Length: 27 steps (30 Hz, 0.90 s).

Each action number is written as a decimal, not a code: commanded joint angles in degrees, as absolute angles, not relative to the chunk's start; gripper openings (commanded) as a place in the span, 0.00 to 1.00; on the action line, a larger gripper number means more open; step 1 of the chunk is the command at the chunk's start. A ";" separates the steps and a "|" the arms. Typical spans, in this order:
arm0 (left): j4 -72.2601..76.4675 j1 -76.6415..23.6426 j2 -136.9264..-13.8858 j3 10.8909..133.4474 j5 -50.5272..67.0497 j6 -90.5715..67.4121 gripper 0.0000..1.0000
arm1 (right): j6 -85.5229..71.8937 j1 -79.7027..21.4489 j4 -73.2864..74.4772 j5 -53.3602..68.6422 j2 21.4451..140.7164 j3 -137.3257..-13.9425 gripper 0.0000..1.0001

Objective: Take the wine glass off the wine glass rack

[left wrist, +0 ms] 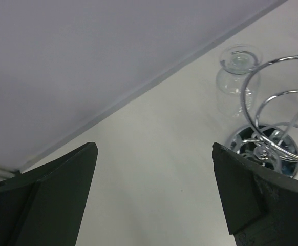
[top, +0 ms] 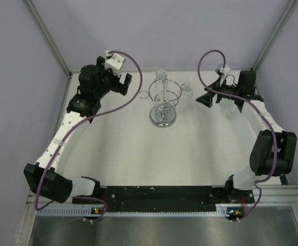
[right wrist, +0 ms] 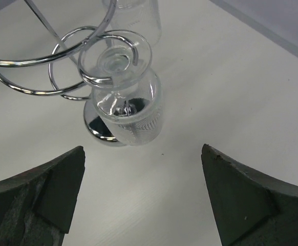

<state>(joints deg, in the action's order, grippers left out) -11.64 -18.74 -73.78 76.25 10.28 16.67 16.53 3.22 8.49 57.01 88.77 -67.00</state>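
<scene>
The wine glass rack (top: 162,100) stands at the back middle of the table, a chrome wire stand on a round mirrored base (top: 162,118). A clear wine glass (right wrist: 129,105) hangs upside down from a loop arm (right wrist: 119,51) on the rack's right side, also visible as the wine glass (top: 188,89). Another glass (left wrist: 235,77) hangs at the far side. My right gripper (right wrist: 144,197) is open, just short of the hanging glass and touching nothing. My left gripper (left wrist: 154,197) is open and empty, to the left of the rack (left wrist: 279,107).
Grey walls close the table at the back and both sides. Both arms reach in from the near corners, and the right arm's (top: 251,102) purple cable loops above it. A clear wine glass is under the right arm.
</scene>
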 commanded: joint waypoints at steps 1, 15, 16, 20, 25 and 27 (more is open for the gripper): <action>-10.90 -16.79 -77.51 81.12 5.10 18.44 0.99 | 21.35 1.23 2.46 63.37 90.78 -68.29 0.93; -12.74 -16.70 -84.11 87.54 5.10 20.21 0.99 | 23.03 -3.34 -2.81 61.87 97.64 -69.08 0.93; -12.74 -16.70 -84.11 87.54 5.10 20.21 0.99 | 22.85 -3.77 -3.25 61.87 98.08 -69.26 0.93; -13.18 -16.44 -84.02 87.10 4.66 20.92 0.99 | 21.36 -4.92 -6.14 61.00 98.96 -69.17 0.93; -13.10 -16.35 -83.93 86.75 4.75 21.00 0.99 | 20.21 -5.54 -8.26 60.47 100.19 -69.43 0.93; -13.10 -16.35 -83.93 86.75 4.92 21.00 0.99 | 19.95 -5.80 -8.87 59.94 100.55 -69.35 0.93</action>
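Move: The right hand goes for the upside-down wine glass on the rack's right hook, about 9 cm to its left, 4 cm ahead and 5 cm lower. The rack's centre is roughly 19 cm left and 2 cm ahead, and the far-side glass some 20 cm left and 12 cm ahead, both about 5 cm lower. The glasses already taken down stand about 15 cm right, 1 cm ahead and 11 cm below. From the left hand, the right-hook glass lies about 28 cm right, 2 cm back and 16 cm below. Towards the glass on the rack's right hook goes the right hand, fingers still wide open: about 6 cm left with a slight forward drift, sinking about 4 cm on the way and turning some 10 degrees counter-clockwise, to bring the fingertips close around the bowl. Beyond the rack's left side, the empty, open left hand eases about 5 cm forward, then stays there. ##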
